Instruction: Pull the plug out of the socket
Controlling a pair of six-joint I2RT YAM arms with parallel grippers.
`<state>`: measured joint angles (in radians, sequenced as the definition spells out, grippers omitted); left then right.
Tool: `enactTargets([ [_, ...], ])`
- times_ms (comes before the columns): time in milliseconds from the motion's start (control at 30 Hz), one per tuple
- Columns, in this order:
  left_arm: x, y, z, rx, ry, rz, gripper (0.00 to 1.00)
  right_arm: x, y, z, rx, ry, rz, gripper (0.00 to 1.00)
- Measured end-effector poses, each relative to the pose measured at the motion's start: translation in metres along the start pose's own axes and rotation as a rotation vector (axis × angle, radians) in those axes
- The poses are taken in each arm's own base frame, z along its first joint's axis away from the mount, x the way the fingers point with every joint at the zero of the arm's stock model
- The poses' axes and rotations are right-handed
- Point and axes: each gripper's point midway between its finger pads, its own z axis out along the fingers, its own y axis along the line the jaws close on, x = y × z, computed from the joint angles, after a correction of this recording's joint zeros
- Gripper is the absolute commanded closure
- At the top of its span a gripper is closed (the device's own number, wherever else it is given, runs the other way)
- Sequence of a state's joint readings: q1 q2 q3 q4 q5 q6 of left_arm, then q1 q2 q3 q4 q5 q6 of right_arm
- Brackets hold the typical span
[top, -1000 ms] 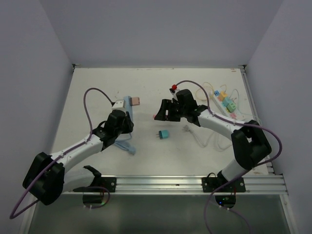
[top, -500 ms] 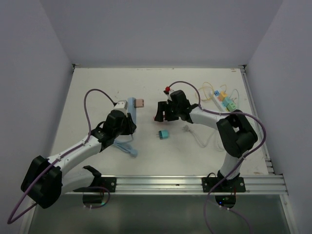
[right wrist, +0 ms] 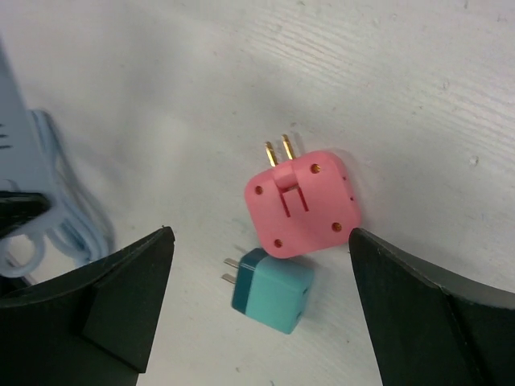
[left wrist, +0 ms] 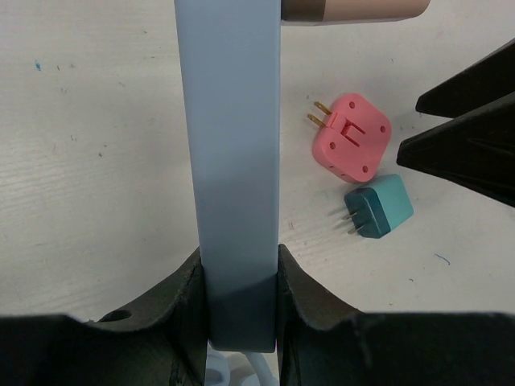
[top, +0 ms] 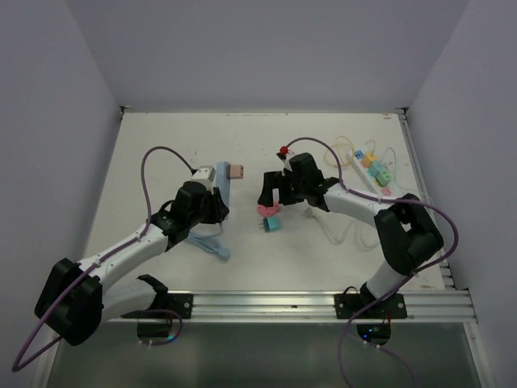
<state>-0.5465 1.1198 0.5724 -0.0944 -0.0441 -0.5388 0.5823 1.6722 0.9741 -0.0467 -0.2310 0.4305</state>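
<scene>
My left gripper (left wrist: 239, 265) is shut on the near end of a pale blue socket strip (left wrist: 229, 121), which it holds just above the table (top: 221, 184). A tan plug (left wrist: 354, 8) sits in the strip's far end (top: 236, 170). A pink plug (right wrist: 302, 201) lies loose on the table with its prongs bare, touching a teal plug (right wrist: 272, 291). My right gripper (right wrist: 261, 233) hangs open over both, its fingers well clear on either side. From above, the pink plug (top: 266, 210) and teal plug (top: 273, 222) lie just under the right gripper (top: 271, 200).
A white power strip (top: 371, 168) with several coloured plugs lies at the back right, and loose white cables (top: 347, 230) trail from it. The blue strip's cable (top: 214, 246) loops by the left arm. A metal rail (top: 323, 303) runs along the front edge.
My right gripper has opened and let go of the pink plug, which now lies on the table beside the teal one. The left gripper and strip have hardly moved.
</scene>
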Motion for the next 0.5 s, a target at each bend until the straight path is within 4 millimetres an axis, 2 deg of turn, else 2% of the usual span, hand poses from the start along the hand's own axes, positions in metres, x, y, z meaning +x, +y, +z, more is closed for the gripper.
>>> enactTargets([
  [133, 0.001, -0.005, -0.001, 0.028, 0.011, 0.012, 1.00, -0.023, 0.026, -0.013, -0.081, -0.048, 0.032, 0.09],
  [367, 0.003, -0.013, -0.002, 0.078, 0.024, 0.034, 1.00, -0.079, 0.080, -0.032, -0.258, -0.161, 0.134, 0.11],
  [467, 0.002, -0.017, -0.003, 0.096, 0.020, 0.040, 1.00, -0.097, 0.098, -0.036, -0.312, -0.188, 0.162, 0.11],
  [500, 0.001, -0.018, -0.003, 0.102, 0.018, 0.044, 1.00, -0.102, 0.103, -0.036, -0.326, -0.195, 0.170, 0.14],
])
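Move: Up and to the left of the empty right hand is the last plug, the brown one near the top of the raised socket strip: about 10 cm left, 3 cm ahead and 12 cm higher. The pink plug lies just under that hand, some 4 cm below, 1 cm back and 1 cm left; the teal plug lies level with the pink one in height, about 5 cm back from the hand. From the left hand, gripping the strip's lower end, the brown plug is about 8 cm ahead, 5 cm right and 10 cm up. Rising quickly off the pink plug, the right hand climbs about 13 cm and swings some 7 cm left towards the brown plug, easing slightly forward. Its wrist rolls about 25 degrees so the wide-open fingers point left and less steeply down. The left hand keeps its grip on the strip, carrying it a centimetre or two to the right with a slight clockwise turn. ##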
